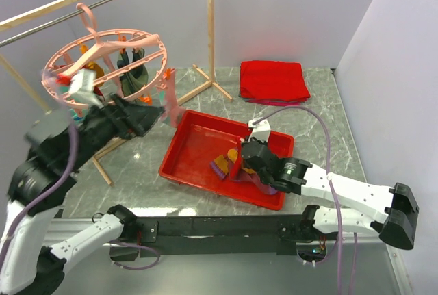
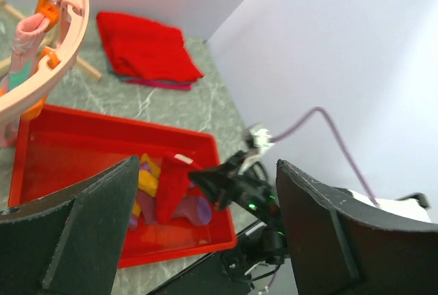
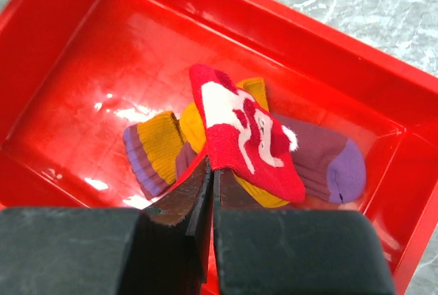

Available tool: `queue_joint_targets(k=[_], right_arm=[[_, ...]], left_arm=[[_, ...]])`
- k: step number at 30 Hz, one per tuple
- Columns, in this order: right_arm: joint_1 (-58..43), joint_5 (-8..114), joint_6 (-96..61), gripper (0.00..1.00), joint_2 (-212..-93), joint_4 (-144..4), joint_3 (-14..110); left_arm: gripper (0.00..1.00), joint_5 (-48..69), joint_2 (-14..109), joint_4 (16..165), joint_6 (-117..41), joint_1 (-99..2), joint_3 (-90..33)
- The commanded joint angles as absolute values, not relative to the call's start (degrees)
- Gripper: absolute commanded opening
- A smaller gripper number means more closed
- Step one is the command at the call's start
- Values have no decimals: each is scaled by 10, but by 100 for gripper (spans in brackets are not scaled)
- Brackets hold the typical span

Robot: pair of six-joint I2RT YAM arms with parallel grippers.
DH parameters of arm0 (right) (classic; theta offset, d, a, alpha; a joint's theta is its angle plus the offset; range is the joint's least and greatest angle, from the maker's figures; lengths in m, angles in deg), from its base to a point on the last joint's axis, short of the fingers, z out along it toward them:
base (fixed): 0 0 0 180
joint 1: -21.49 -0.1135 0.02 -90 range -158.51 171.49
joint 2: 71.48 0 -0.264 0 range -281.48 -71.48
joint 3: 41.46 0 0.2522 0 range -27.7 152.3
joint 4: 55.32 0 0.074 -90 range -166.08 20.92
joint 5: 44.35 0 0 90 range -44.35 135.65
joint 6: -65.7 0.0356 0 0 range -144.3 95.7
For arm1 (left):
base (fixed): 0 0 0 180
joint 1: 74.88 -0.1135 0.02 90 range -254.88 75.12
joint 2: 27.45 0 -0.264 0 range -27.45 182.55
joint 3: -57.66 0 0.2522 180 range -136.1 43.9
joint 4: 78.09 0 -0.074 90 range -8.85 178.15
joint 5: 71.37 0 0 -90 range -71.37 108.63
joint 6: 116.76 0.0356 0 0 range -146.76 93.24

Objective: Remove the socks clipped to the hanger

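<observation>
The pink round hanger (image 1: 102, 59) hangs from the metal bar at the back left, with socks clipped to it: a dark green one (image 1: 133, 72), a pink one (image 1: 166, 93) and an orange-yellow one (image 1: 96, 72). My left gripper (image 1: 156, 113) is just below the ring's right side, open, with nothing between its fingers (image 2: 89, 226). The ring (image 2: 65, 48) and a pink sock (image 2: 27, 42) show at the upper left of the left wrist view. My right gripper (image 3: 212, 168) is above the red tray (image 3: 61, 28), shut on the edge of a red and white sock (image 3: 239, 131).
A yellow and purple sock (image 3: 154, 148) and a maroon sock with a purple toe (image 3: 328, 161) lie in the tray under the red one. A folded red cloth (image 1: 274, 79) lies at the back right. The wooden rack's legs (image 1: 205, 86) stand behind the tray.
</observation>
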State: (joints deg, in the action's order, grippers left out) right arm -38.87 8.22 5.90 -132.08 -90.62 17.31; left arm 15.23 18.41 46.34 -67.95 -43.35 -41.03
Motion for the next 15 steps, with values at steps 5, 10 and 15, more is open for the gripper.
queue_joint_targets(k=[5, 10, 15], right_arm=[[-375, 101, 41, 31, -1377, -940, 262], [-376, 106, 51, 51, -1407, -947, 292], [-378, 124, 60, 79, -1419, -915, 316]], left_arm=[[86, 212, 98, 367, -655, -433, -491], [86, 303, 43, 323, -639, -433, -518], [88, 368, -6, 310, -631, -426, -526]])
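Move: The right hand holds the red sock almost directly over the sock pile, whose middle is roughly 12 cm below it and 1 cm ahead. The middle of the tray is about 4 cm ahead and 4 cm left of that hand, and the pink sock hangs about 10 cm ahead, 19 cm left and 8 cm higher. From the left hand, the pile is some 22 cm right, roughly 2 cm back and 35 cm below. Open the right gripper from nearly shut to about two-thirds wide over the pile to let go of the red sock, easing the hand some 3 cm left, with slight forward and upward drift. Meanwhile draw the empty, still wide-open left gripper away from the hanger, about 11 cm left, 10 cm back and 5 cm up, tipping its fingers up and turning it counter-clockwise, each some 15 degrees. ##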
